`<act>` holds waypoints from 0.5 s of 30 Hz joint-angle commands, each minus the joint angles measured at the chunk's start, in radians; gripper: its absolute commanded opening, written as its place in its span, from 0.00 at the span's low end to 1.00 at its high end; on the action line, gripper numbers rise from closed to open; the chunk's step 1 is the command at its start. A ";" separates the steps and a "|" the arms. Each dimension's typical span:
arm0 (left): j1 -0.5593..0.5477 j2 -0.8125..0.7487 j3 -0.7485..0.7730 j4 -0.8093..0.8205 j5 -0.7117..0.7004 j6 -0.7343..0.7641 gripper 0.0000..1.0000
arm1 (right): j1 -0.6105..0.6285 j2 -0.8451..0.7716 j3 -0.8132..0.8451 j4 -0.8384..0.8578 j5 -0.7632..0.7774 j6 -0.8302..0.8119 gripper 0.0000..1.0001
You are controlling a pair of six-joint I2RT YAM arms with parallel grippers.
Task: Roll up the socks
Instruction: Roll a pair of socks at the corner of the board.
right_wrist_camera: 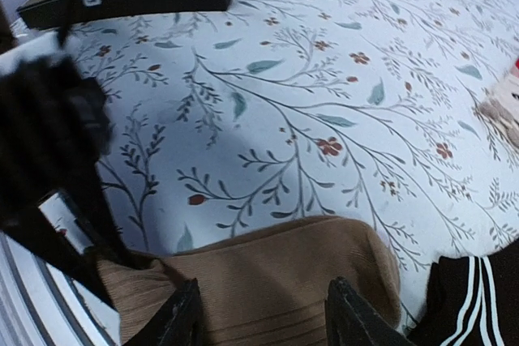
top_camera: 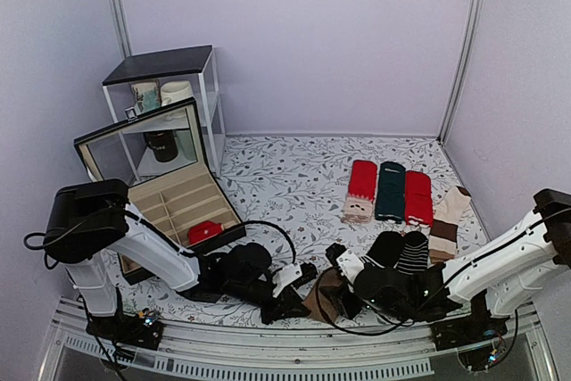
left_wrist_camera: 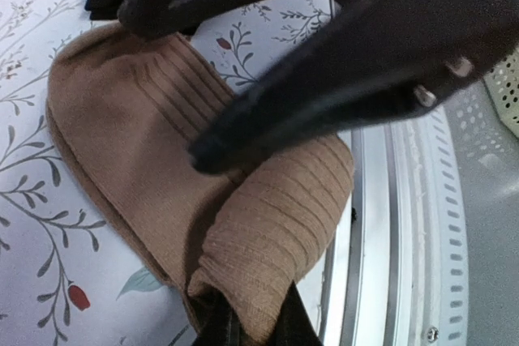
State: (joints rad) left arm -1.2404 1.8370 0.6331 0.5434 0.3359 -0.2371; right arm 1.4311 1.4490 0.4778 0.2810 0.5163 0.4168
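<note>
The brown socks (top_camera: 321, 301) lie bunched at the table's near edge, between my two grippers. In the left wrist view the socks (left_wrist_camera: 130, 135) are folded over, and my left gripper (left_wrist_camera: 247, 334) is shut on their ribbed cuff at the bottom of the frame. My left gripper (top_camera: 299, 296) comes at them from the left. My right gripper (top_camera: 342, 299) comes from the right. In the right wrist view my right gripper (right_wrist_camera: 263, 313) is open, its two fingertips (right_wrist_camera: 186, 318) spread over the flat brown socks (right_wrist_camera: 268, 281), which reach past both tips.
An open compartment box (top_camera: 178, 202) with a small red bundle (top_camera: 205, 231) stands at the left. Flat red and dark green socks (top_camera: 390, 192) lie at the back right, black striped socks (top_camera: 401, 252) just behind my right gripper. The metal front rail (left_wrist_camera: 389, 224) runs beside the brown socks.
</note>
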 commanded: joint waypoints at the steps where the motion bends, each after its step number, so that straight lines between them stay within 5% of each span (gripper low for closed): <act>1: 0.004 0.073 -0.058 -0.249 -0.013 -0.010 0.00 | -0.053 0.004 -0.007 -0.108 -0.001 0.135 0.48; 11: 0.005 0.079 -0.065 -0.233 -0.017 -0.011 0.00 | -0.078 0.002 0.005 -0.209 -0.070 0.275 0.43; 15: 0.004 0.072 -0.072 -0.232 -0.037 -0.021 0.00 | -0.097 0.093 0.053 -0.205 -0.095 0.248 0.22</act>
State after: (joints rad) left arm -1.2400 1.8400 0.6262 0.5606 0.3290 -0.2386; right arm 1.3537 1.4662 0.4850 0.0963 0.4541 0.6498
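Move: The brown sock's flat, unrolled part lies just under the right hand, about 2 cm to its right, level fore and aft, and some 5 cm below; the rolled end, in the left fingers, is about 5 cm back and 4 cm left of the right hand. The black striped socks lie roughly 10 cm ahead and 14 cm right of it. From the left hand the flat part is about 5 cm ahead and 6 cm right, nearly level. The right hand leaves the rolled end and sinks about 4 cm onto the brown sock's flat part while shifting some 3 cm right, with a small forward swing at the start; its fingers tip about 10 degrees steeper, swing slightly clockwise and narrow from half open to about a third, the tips coming onto the cloth. The left hand stays in place on the table side of the roll, its nearly shut fingers still pinching the rolled end so it stays put. ##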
